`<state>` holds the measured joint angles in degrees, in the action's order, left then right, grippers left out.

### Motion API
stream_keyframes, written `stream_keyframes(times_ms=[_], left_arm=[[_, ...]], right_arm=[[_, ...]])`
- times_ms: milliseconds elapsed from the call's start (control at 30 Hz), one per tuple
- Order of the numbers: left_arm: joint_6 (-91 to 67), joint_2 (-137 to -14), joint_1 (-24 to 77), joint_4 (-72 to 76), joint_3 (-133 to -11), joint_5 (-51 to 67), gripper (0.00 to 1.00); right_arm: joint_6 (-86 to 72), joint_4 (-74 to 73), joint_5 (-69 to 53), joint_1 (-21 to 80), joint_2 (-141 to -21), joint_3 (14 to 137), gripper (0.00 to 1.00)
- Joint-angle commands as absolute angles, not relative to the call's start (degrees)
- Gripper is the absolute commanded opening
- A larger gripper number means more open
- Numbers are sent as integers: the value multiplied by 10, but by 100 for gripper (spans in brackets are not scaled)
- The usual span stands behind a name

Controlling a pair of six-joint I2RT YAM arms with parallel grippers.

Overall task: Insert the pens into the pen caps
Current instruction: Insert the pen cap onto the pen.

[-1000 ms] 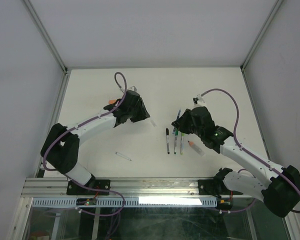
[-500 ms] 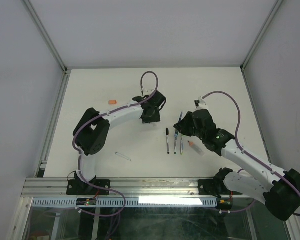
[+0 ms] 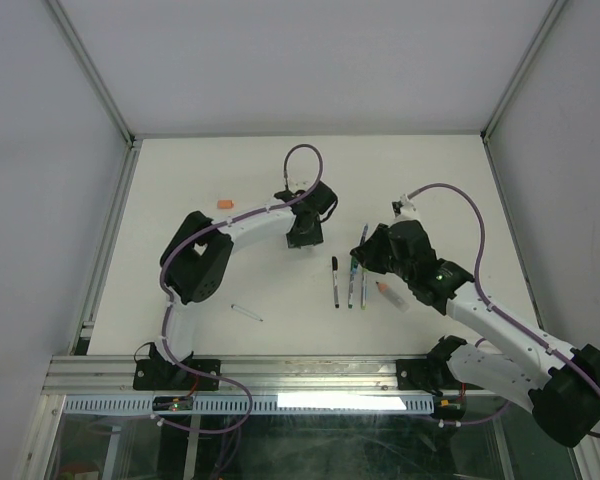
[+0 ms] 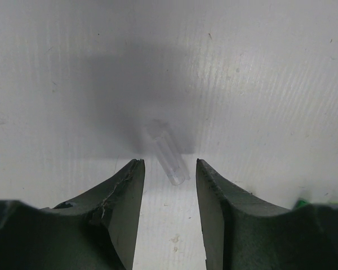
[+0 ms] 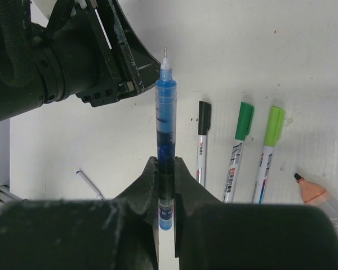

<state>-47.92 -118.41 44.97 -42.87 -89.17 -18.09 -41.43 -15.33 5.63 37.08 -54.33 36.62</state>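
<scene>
A short clear pen cap (image 4: 166, 152) lies on the white table just ahead of my left gripper (image 4: 170, 169), which is open with one finger on each side of its near end, not touching it. From above, the left gripper (image 3: 305, 235) hangs over that spot. My right gripper (image 5: 166, 166) is shut on a blue pen (image 5: 164, 129), uncapped tip pointing away towards the left gripper's body (image 5: 96, 62). The top view shows this blue pen (image 3: 361, 238) sticking out of the right gripper (image 3: 368, 252).
Three capped pens lie side by side: black (image 3: 335, 280), dark green (image 3: 351, 282), light green (image 3: 363, 284). A thick clear pen with an orange tip (image 3: 390, 294) lies right of them. A slim white pen (image 3: 246, 312) lies near the front. An orange cap (image 3: 224, 204) lies far left.
The left arm has moved slightly right and come down over the clear cap. The right gripper, with the blue pen, has shifted slightly right.
</scene>
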Motion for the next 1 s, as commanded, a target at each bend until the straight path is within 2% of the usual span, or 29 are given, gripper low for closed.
stream_keyframes(times_ms=[0,300,633,967], left_arm=[[-490,-1193,454,-427,-924,-189,43],[-475,-1217,458,-447,-919,-186,35],[-426,-1214,459,-460,-889,-181,17],[-428,-1106,459,-404,-743,-114,15]], right_arm=[[-403,-139,65,366,-531,361,0],[-404,-137,63,363,-526,355,0],[-405,-137,58,362,-527,355,0],[-405,-121,-12,364,-524,335,0]])
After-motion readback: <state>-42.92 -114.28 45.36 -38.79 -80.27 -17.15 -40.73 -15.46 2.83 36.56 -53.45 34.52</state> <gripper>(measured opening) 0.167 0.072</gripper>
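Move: The clear pen cap lies on the table almost directly under the left hand's open fingers, only 1 or 2 cm down. From that hand, the middle of the black marker is some 9 cm back and 7 cm to the right, and that of the green marker is equally far back but about 11 cm to the right, both about 2 cm lower. From the right hand, which holds the blue pen, the cap is roughly 8 cm ahead, 12 cm to the left and 13 cm below. Down about 1 cm goes the left hand onto the clear cap, its fingers then closing from both sides to pinch it. With the cap gripped, the hand draws back and to the left, about 3 cm in all, staying low at table height. The right hand keeps its hold on the blue pen, sinking and easing back about 1 cm. ##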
